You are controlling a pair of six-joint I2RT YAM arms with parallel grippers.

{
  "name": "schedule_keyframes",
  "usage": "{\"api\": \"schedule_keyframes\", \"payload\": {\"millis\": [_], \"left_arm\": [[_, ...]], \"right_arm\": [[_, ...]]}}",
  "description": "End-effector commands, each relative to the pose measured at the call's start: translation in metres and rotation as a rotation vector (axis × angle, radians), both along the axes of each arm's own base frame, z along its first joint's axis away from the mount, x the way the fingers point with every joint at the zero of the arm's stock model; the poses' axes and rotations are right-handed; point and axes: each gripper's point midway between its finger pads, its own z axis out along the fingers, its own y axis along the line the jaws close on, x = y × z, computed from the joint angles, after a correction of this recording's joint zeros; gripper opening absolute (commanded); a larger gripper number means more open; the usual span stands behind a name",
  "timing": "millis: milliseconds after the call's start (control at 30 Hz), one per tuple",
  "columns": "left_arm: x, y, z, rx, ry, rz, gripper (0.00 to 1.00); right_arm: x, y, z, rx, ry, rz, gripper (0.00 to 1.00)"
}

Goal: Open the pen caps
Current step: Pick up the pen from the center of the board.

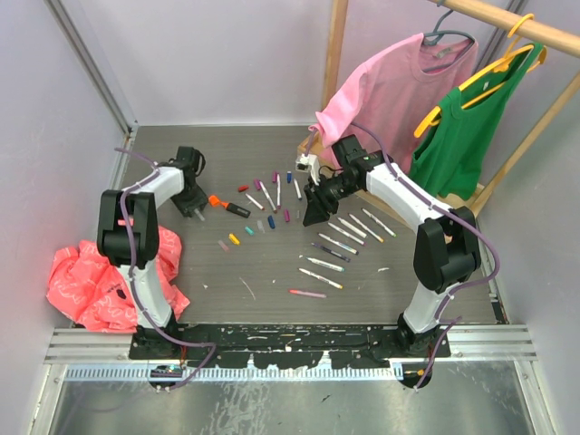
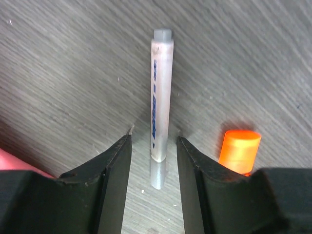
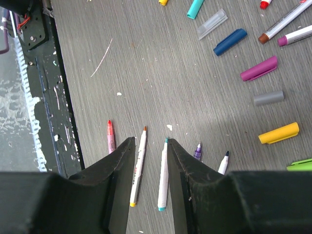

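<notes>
In the left wrist view a slim grey pen [image 2: 161,97] lies flat on the table. Its lighter near end sits between the jaws of my left gripper [image 2: 154,139], which is open with a gap on both sides. An orange marker end [image 2: 240,151] lies just to the right. My right gripper [image 3: 150,140] hovers open and empty over a row of uncapped pens, an orange-tipped one [image 3: 138,168] and a teal one [image 3: 163,175] below the gap. Loose pen caps lie further off: blue [image 3: 230,42], purple [image 3: 259,68], grey [image 3: 268,97], yellow [image 3: 278,133]. From above, the left gripper [image 1: 195,210] is beside the orange-black marker [image 1: 231,207].
A crumpled pink bag [image 1: 91,281] lies beside the left arm's base. A pink shirt [image 1: 390,91] and a green top [image 1: 467,136] hang from a wooden rack at the back right. More pens [image 1: 349,231] and caps [image 1: 234,238] are scattered mid-table. A black rail [image 3: 46,97] marks the near edge.
</notes>
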Motion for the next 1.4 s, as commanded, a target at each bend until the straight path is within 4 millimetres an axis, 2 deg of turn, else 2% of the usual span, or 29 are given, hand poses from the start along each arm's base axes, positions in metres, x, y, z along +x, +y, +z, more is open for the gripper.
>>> {"api": "schedule_keyframes", "payload": {"millis": [0,167,333,433,567,700,900,1000,1133,1200,1267,1367], "left_arm": [[-0.007,0.015,-0.025,-0.002,0.094,0.021,0.41],[-0.005,0.015,-0.030,-0.013,0.092,0.026,0.27],[-0.008,0.014,-0.030,-0.021,0.093,0.019,0.01],[-0.013,0.017,-0.019,-0.005,0.069,0.023,0.00],[-0.017,0.020,0.010,0.015,-0.001,-0.003,0.00],[-0.027,0.013,0.038,-0.006,-0.056,-0.048,0.00],[-0.045,-0.022,0.066,-0.091,-0.168,-0.137,0.00],[-0.053,-0.046,0.082,-0.159,-0.244,-0.208,0.00],[-0.067,-0.075,0.098,-0.276,-0.340,-0.309,0.00],[-0.073,-0.087,0.107,-0.333,-0.383,-0.351,0.00],[-0.079,-0.098,0.122,-0.391,-0.443,-0.400,0.00],[-0.089,-0.118,0.141,-0.484,-0.518,-0.492,0.00]], "right_arm": [[0.007,0.005,0.020,0.045,-0.056,0.018,0.38],[0.006,0.006,0.019,0.047,-0.050,0.027,0.38],[0.005,0.006,0.019,0.048,-0.049,0.031,0.38],[-0.001,0.007,0.021,0.069,-0.045,0.067,0.38],[-0.015,0.011,0.029,0.126,-0.022,0.134,0.39],[-0.023,0.012,0.033,0.163,-0.017,0.175,0.43],[-0.036,0.016,0.029,0.225,0.044,0.240,0.54],[-0.052,0.020,0.026,0.288,0.065,0.314,0.61],[-0.070,0.022,0.012,0.326,0.108,0.391,0.72],[-0.079,0.023,0.010,0.354,0.166,0.427,0.72],[-0.081,0.029,0.007,0.370,0.238,0.414,0.72],[-0.090,0.035,-0.003,0.349,0.251,0.458,0.72]]}}
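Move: Straddled by the left fingers near its cap end, the last white pen lies with its middle about 2 cm ahead and 2 cm left of that hand, level with the fingertips. The orange-capped highlighter is some 2 cm ahead and 10 cm right, the loose pink cap 10 cm back and 8 cm right, the yellow cap 8 cm back and 12 cm right. From the right hand the pen is about 12 cm ahead, 37 cm left and 14 cm below. Sliding barely 2 cm forward-left along the pen, the left hand closes and pinches it, draws back, then lifts it while swinging back and right past the highlighter's orange end, ending about 9 cm up, its fingers tipping up forward and turning clockwise, some 30 degrees in all. Meanwhile the empty right hand pulls back about 7 cm, slightly left, turns counter-clockwise and opens wider. ##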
